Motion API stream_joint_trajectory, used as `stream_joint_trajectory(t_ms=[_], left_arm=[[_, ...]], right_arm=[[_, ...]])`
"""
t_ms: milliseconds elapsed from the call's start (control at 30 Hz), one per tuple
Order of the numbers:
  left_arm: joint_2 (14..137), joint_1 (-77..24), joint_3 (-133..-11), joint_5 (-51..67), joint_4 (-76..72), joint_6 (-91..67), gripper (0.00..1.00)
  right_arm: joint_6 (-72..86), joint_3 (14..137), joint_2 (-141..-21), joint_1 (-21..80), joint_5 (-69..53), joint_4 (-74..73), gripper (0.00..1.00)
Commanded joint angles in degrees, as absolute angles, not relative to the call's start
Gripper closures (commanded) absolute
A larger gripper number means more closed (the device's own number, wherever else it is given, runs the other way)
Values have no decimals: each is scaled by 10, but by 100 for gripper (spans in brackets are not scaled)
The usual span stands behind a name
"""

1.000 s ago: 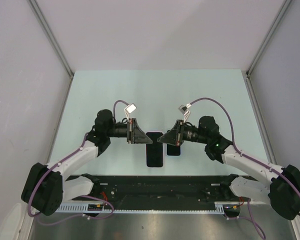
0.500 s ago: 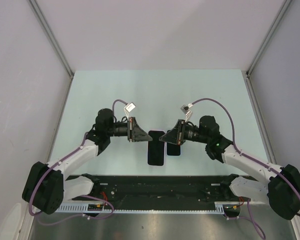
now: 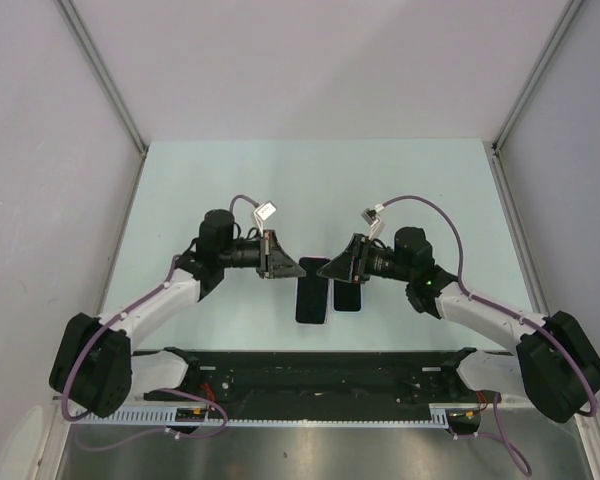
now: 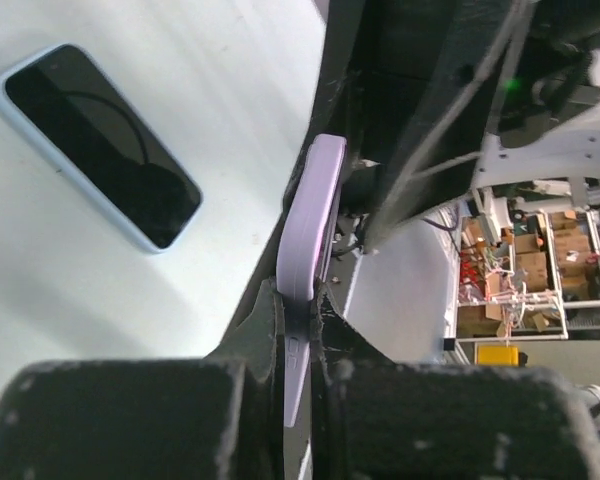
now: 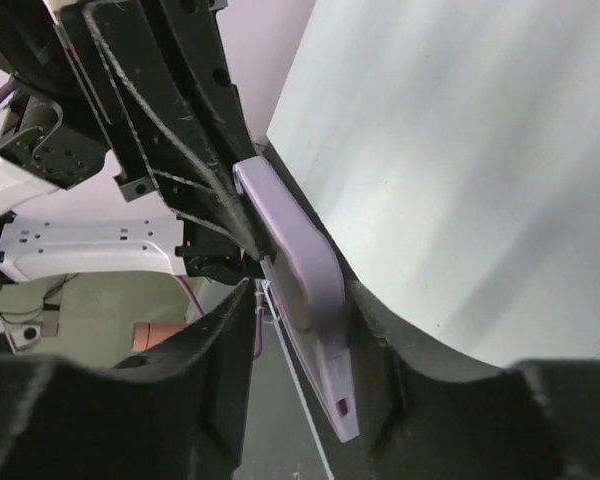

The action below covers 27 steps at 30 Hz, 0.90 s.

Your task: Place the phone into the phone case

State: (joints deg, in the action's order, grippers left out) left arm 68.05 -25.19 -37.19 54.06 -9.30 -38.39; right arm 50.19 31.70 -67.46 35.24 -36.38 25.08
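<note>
A lilac phone case [image 3: 315, 266] hangs edge-on above the table between the two arms. My left gripper [image 3: 298, 267] is shut on it, its fingers [image 4: 265, 320] pinching the case [image 4: 312, 215] at one end. My right gripper [image 3: 331, 270] is open around the other end: the case [image 5: 298, 255] leans on one finger, with a gap to the other finger [image 5: 230, 320]. A black-screened phone [image 4: 100, 145] with a pale blue rim lies flat on the table below [image 3: 312, 302]. I cannot tell whether anything sits inside the case.
A second dark, phone-shaped slab [image 3: 348, 298] just left of the phone is the raised lilac case. The pale green table [image 3: 310, 180] runs back to grey walls. A black rail [image 3: 320, 372] crosses the near edge by the arm bases.
My right gripper's jaws have opened off the case while my left gripper has closed tighter on it. Both wrists have shifted slightly inward and away from the near edge.
</note>
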Motion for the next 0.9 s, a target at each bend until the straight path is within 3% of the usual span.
stream_joint_trajectory(t_ms=[0, 33, 100, 167, 600, 867], left_arm=[[716, -239, -405, 511, -50, -342, 100], [732, -232, -409, 508, -41, -339, 100], [750, -226, -424, 490, -4, -321, 100], [772, -220, -429, 476, 31, -303, 100], [934, -219, -518, 437, 40, -326, 100], [1016, -219, -564, 414, 47, -335, 100]], right_arm=[[517, 323, -675, 341, -348, 261, 46], [513, 322, -665, 338, -340, 247, 40], [503, 323, -651, 330, -313, 200, 15], [491, 323, -623, 324, -297, 172, 1], [432, 323, -463, 275, -241, 2, 0], [416, 323, -461, 260, -253, -29, 0]])
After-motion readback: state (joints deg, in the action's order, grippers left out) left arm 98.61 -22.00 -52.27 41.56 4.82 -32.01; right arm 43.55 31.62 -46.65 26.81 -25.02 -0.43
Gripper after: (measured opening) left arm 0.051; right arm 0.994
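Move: The phone in its lilac case hangs between my hands. My left hand is shut on its left edge; the bare spot of table it is bound for has its middle about 4 cm ahead, 2 cm to the right and some 17 cm below. The blue-edged phone lies some 11 cm right of that spot, level with it. From my right hand, its fingers already parting, the held phone's middle is about 5 cm back, 3 cm left and nearly level. I spread my right fingers wide from around the lilac-cased phone's right edge and draw that hand about 8 cm to the right, away from the phone, turning it nearly 20 degrees clockwise. My left hand keeps its pinch and carries the phone down about 13 cm and forward some 9 cm towards the table beside the blue-edged phone, its fingers and the far side tipping some 20 degrees lower. ##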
